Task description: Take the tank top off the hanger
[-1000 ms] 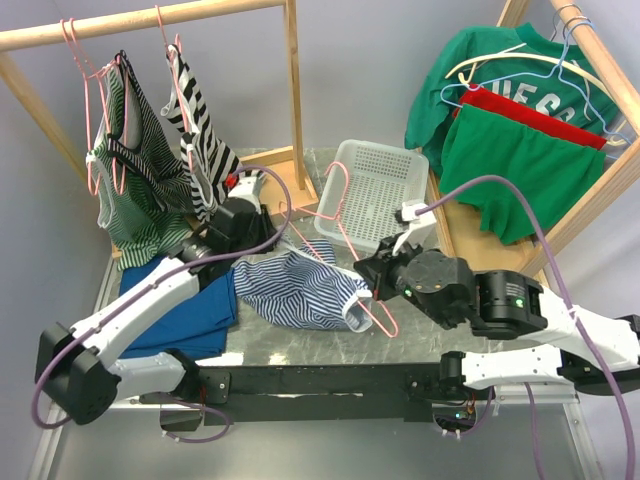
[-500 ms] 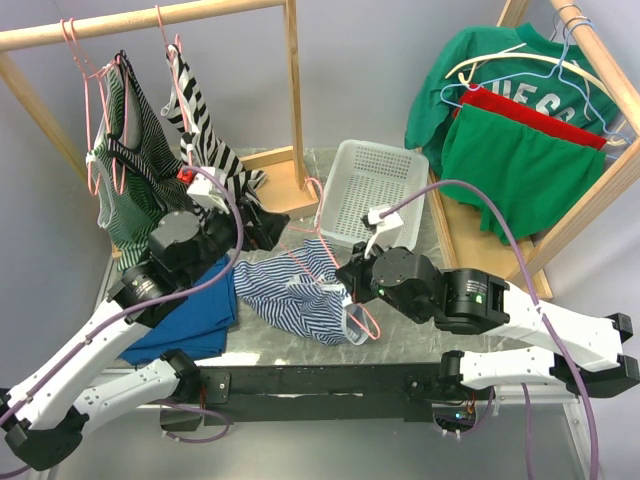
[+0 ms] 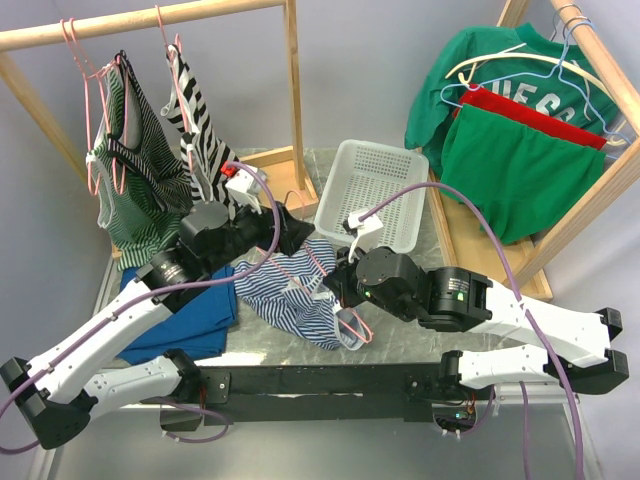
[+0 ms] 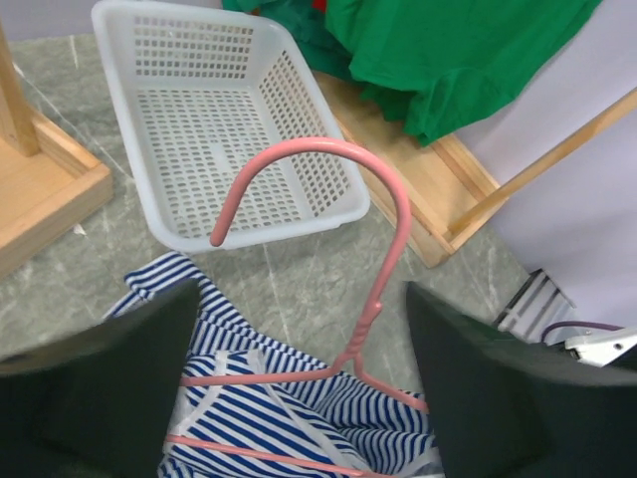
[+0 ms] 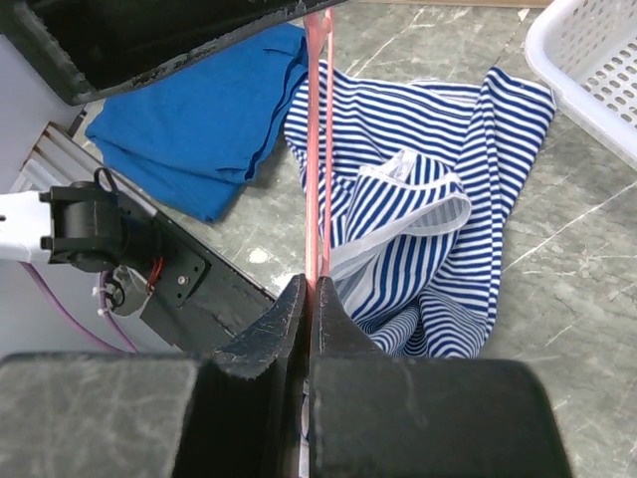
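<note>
The blue-and-white striped tank top (image 3: 295, 300) lies crumpled on the table. The pink hanger (image 4: 390, 214) is held in the air above it, with the hook pointing toward the basket. The hanger's shoulder wires are well above the striped cloth (image 4: 299, 413). My left gripper (image 4: 299, 398) is open high above the cloth, one finger on each side of the hanger's neck and touching nothing. My right gripper (image 5: 311, 289) is shut on a hanger wire (image 5: 317, 149) above the garment's near right side. In the top view the right gripper (image 3: 342, 292) sits at the tank top's right edge.
A white basket (image 3: 375, 190) stands just behind the tank top. A folded blue cloth (image 3: 195, 310) lies at the left. Striped garments (image 3: 140, 170) hang from the wooden rack at back left. Green shirts (image 3: 510, 150) hang on the rack at right.
My left gripper has opened and swung round over the hanger's neck. The right gripper has carried the hanger left and lower, and the tank top has bunched up.
</note>
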You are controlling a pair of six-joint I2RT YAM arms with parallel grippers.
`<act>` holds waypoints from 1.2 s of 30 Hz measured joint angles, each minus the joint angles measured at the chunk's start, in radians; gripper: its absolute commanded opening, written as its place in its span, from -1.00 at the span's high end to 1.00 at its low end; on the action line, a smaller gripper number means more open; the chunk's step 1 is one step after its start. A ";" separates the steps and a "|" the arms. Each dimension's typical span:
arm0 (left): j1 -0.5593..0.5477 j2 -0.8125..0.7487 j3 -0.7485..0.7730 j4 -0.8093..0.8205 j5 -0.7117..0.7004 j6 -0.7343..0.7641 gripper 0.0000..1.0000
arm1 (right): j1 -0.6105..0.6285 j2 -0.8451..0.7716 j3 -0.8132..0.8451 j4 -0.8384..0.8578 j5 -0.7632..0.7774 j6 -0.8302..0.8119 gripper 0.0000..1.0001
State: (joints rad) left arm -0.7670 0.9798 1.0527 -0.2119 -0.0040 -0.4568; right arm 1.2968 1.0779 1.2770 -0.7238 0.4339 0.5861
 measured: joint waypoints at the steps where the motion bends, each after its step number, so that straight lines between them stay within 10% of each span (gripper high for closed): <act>1: -0.003 0.000 0.000 0.002 0.000 0.002 -0.31 | 0.000 0.000 0.000 0.000 -0.001 0.000 1.00; 4: -0.009 0.000 0.000 0.008 0.000 0.006 0.18 | 0.000 0.000 0.000 0.000 -0.003 0.000 1.00; 12: -0.039 0.013 0.000 0.013 0.008 0.008 0.39 | 0.000 0.000 0.000 -0.002 -0.006 0.000 1.00; 16: -0.051 0.016 0.000 0.013 0.010 0.003 0.98 | 0.000 0.000 0.000 0.000 -0.005 0.000 1.00; 22: -0.065 0.034 0.000 0.005 -0.011 0.018 0.98 | -0.001 0.000 0.001 -0.009 0.006 0.000 0.79; 26: -0.076 0.054 0.011 -0.006 -0.048 0.016 0.98 | -0.001 -0.004 0.002 -0.015 0.028 0.013 -0.40; 36: -0.081 0.232 0.204 -0.179 -0.370 -0.022 0.98 | 0.002 -0.115 0.109 -0.116 0.164 0.106 -0.33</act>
State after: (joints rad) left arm -0.8478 1.2114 1.2564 -0.3904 -0.3737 -0.4789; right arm 1.2991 0.9630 1.3865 -0.8394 0.5980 0.6922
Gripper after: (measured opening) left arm 0.045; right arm 0.696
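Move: The pink hanger's neck stands between my open left fingers, about 2 cm right and 1 cm back of their middle, practically level. The tank top's middle lies some 5 cm back from my left hand and 22 cm below; the white basket is about 18 cm ahead, 16 cm right and 25 cm down. From my right hand, which still grips the hanger's frame, the neck is roughly 11 cm forward and 6 cm left, 3 cm higher; the tank top's middle is 6 cm forward, 6 cm left and 18 cm below. I ease my left hand about 2 cm right and slightly back while closing it, pinching the hanger just below the hook. My right fingers hold the frame until then, open to let it go, and back away about 5 cm right and 6 cm up. With the hanger gripped, my left hand sinks a little, then swings some 5 cm forward, turning counter-clockwise. ##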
